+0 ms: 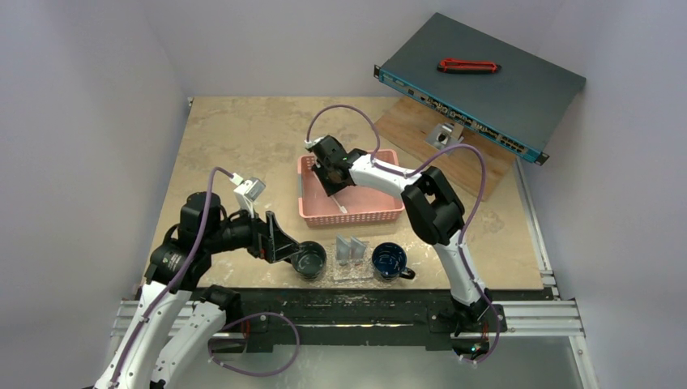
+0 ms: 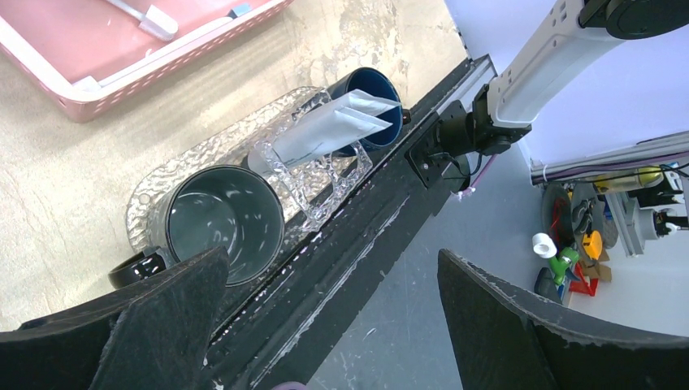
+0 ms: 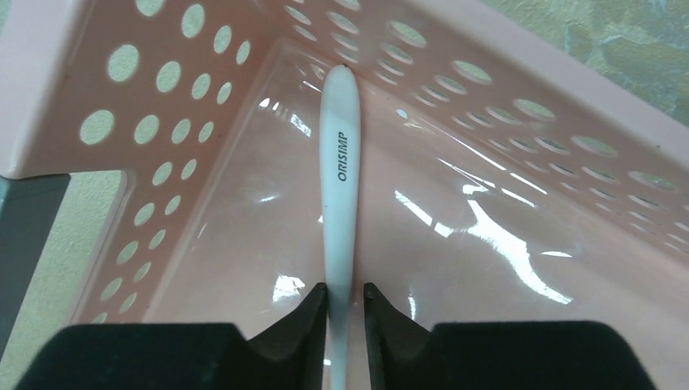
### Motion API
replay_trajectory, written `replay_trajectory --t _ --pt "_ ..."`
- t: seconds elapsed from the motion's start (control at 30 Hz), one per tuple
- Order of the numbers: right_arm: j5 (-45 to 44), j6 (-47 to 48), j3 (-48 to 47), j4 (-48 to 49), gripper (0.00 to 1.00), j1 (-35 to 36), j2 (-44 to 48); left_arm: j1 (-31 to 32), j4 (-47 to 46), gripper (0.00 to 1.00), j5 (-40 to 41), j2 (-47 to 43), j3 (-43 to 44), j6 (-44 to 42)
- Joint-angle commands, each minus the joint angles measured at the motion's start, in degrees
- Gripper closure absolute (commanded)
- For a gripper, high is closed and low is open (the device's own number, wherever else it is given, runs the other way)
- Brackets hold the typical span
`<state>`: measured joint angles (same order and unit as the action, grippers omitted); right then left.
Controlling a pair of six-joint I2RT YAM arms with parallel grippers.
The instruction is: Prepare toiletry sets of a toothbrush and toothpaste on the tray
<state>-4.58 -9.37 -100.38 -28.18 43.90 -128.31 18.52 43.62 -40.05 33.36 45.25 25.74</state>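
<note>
A white toothbrush point(image 3: 340, 162) lies on the floor of the pink basket point(image 3: 162, 97), its end in the corner. My right gripper point(image 3: 346, 294) straddles its handle with the jaws nearly closed: one fingertip touches it and a thin gap shows at the other. From above, the right gripper point(image 1: 332, 182) reaches down into the basket point(image 1: 389, 212). The clear tray point(image 2: 162, 175) sits at the near edge, with two pale toothpaste tubes point(image 2: 325, 126) standing in a clear holder. My left gripper point(image 2: 333, 253) hangs wide open and empty beside the tray.
A dark grey mug point(image 2: 219, 223) and a blue mug point(image 2: 374, 85) stand on the tray, either side of the holder. A dark rack device point(image 1: 486, 81) carrying a red tool point(image 1: 468, 65) rests on a wooden board point(image 1: 421, 130) at the back right.
</note>
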Motion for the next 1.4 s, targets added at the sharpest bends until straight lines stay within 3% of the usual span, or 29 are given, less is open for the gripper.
replay_trajectory --t 0.0,0.17,0.97,1.37 --pt "-0.36 0.92 1.15 -0.74 0.81 -0.13 -1.04 0.12 -0.9 0.0 0.24 0.12 0.29 -1.21" --pt "-1.56 0.89 2.98 -0.28 1.0 -0.13 -0.1 0.12 -0.87 0.0 0.16 0.21 0.27 -1.21" --pt "-1.24 -0.31 12.33 5.54 1.0 0.68 17.25 0.11 -0.99 0.0 -0.11 -0.3 0.27 -1.22" --pt "-1.93 -2.02 15.32 9.08 1.0 2.07 30.11 0.11 -0.99 0.0 -0.06 -0.71 0.26 -1.2"
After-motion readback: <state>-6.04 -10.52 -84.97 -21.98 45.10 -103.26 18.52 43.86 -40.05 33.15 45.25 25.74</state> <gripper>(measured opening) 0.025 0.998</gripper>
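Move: The toothbrush in the pink basket already lies between the right hand's parted fingertips, its middle dead level with them and about 1 cm below. From there the clear holder with the toothpastes stands 19 cm back and 6 cm right; the green mug is 19 cm back, 6 cm left, and the blue mug 19 cm back, 16 cm right. From the left hand the toothbrush is roughly 23 cm ahead, 9 cm right and 22 cm below. The right fingers shut on the toothbrush and pinch it mid-length. Staying low in the basket, the hand draws it about 2 cm back and 2 cm to the right, then lifts, ever faster, some 13 cm up, fingertips swinging out forward and left by about 15 degrees. ##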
